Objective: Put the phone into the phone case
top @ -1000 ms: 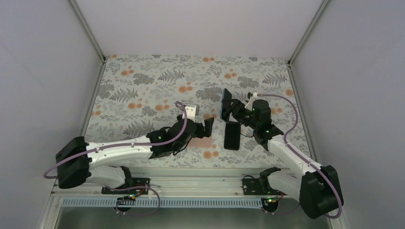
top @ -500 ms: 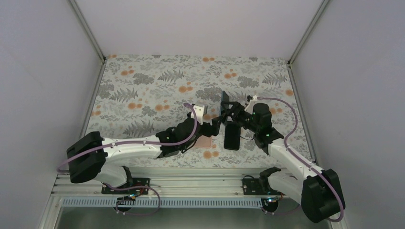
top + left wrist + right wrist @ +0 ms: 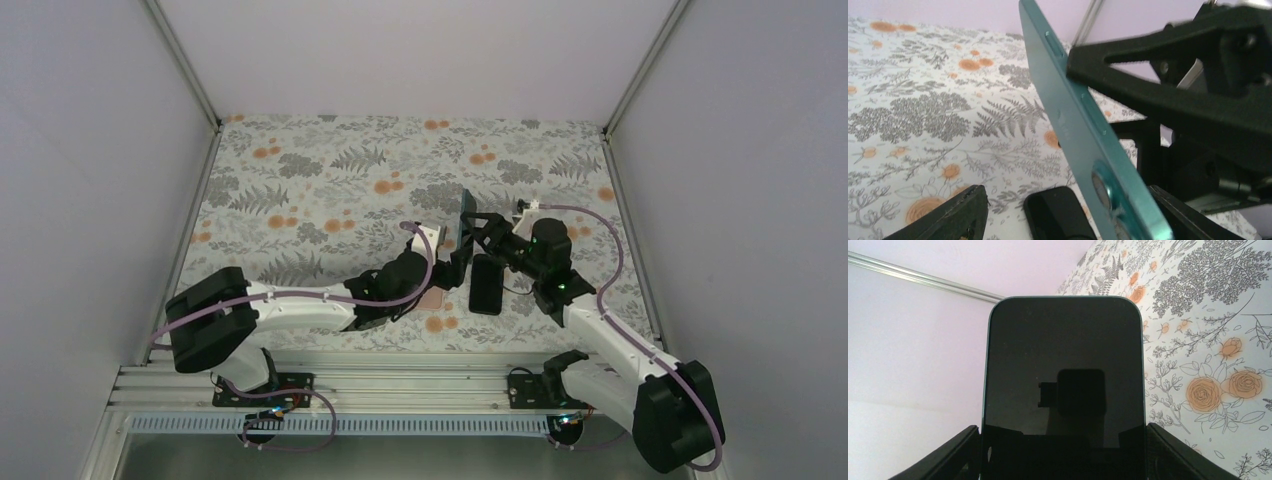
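My right gripper (image 3: 481, 229) is shut on the teal phone (image 3: 466, 214) and holds it upright on edge above the table. In the right wrist view the phone's black screen (image 3: 1063, 365) fills the space between both fingers (image 3: 1175, 452). The black phone case (image 3: 486, 284) lies flat on the floral table just below the phone, seen also as the dark case (image 3: 1055, 216) in the left wrist view. My left gripper (image 3: 459, 260) is open and straddles the phone's lower end (image 3: 1108, 165). Its left finger (image 3: 955, 216) stands well off the phone; the right finger (image 3: 1188, 220) is close beside it.
A flat pink piece (image 3: 431, 298) lies on the table under my left wrist, partly hidden. The floral table cover (image 3: 330, 190) stretches to the back and left. Grey walls close in both sides, and a metal rail (image 3: 400, 378) runs along the near edge.
My left arm has reached right and forward until its jaws straddle the phone, and the jaws have narrowed. My right gripper has moved the phone only slightly, still gripping it.
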Available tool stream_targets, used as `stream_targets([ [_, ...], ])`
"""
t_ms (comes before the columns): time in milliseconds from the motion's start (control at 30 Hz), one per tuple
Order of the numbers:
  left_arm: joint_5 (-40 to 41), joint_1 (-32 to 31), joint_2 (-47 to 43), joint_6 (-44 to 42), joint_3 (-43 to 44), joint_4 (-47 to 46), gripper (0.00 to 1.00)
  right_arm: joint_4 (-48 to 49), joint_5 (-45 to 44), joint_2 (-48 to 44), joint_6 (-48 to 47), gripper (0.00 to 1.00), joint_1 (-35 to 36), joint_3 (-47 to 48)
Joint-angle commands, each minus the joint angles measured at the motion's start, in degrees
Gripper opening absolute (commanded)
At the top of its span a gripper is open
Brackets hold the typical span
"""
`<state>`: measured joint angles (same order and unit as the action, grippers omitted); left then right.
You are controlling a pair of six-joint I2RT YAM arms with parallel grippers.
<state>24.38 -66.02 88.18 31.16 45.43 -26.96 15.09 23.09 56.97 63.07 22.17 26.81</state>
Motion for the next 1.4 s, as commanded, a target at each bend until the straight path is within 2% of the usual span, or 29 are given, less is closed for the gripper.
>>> stream_targets([
  [0, 1.7, -0.16, 1.52, -2.63, 0.49, -7.25, 0.75, 4.23, 1.34, -1.98, 1.81, 0.59, 0.94, -0.87],
  [333, 4.24, -0.16, 2.02, -3.51, -1.57, -10.78, 0.6, 3.72, 1.75, -3.53, 2.91, 0.6, 1.27, -1.6],
  [833, 3.42, 0.16, -0.14, -2.61, -4.43, -12.05, 0.2, 0.72, 1.48, -5.49, 1.66, 0.6, 2.08, -2.3],
  [1033, 0.46, 1.7, -3.43, -0.14, -7.13, -10.93, 0.11, -2.13, 1.25, -6.11, -1.26, 0.73, 1.87, -0.97],
  [1200, -5.18, 4.59, -7.34, 1.56, -9.45, -9.22, 0.08, -5.56, 2.07, -6.1, -6.16, 0.85, 0.94, 0.74],
  [1267, -9.25, 6.57, -8.9, 1.39, -9.9, -8.16, 0.08, -7.33, 3.31, -6.04, -9.13, 0.97, 0.33, 1.84],
  [1300, -10.97, 7.49, -9.71, 1.44, -10.0, -6.96, 0.08, -8.3, 3.92, -6.14, -10.77, 1.0, -0.01, 2.5],
  [1367, -14.53, 9.31, -11.39, 1.01, -10.13, -4.8, 0.08, -10.14, 5.11, -6.23, -14.61, 0.99, -0.71, 3.81],
])
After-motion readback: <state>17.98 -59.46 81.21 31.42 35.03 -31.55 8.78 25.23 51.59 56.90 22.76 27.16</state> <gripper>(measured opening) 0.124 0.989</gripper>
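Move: The phone, already held across its width by the right gripper, has its middle some 4 cm ahead, 2 cm right and 1 cm above the left hand; its near end already lies between the open left fingers. Below the left hand by about 18 cm lie the pink case, roughly 11 cm left and 1 cm back, and the black phone, about 7 cm right and 1 cm ahead. From the right hand the phone's middle is about 1 cm back, level sideways and in height. Hold the left gripper nearly in place around the phone's near end and close its fingers until they pinch the screen and the back. Let the right gripper, still gripping, ease back about 2 cm, then open it fully to let go. As it opens, draw the left hand about 4 cm left and slightly down, away from the right fingers. ##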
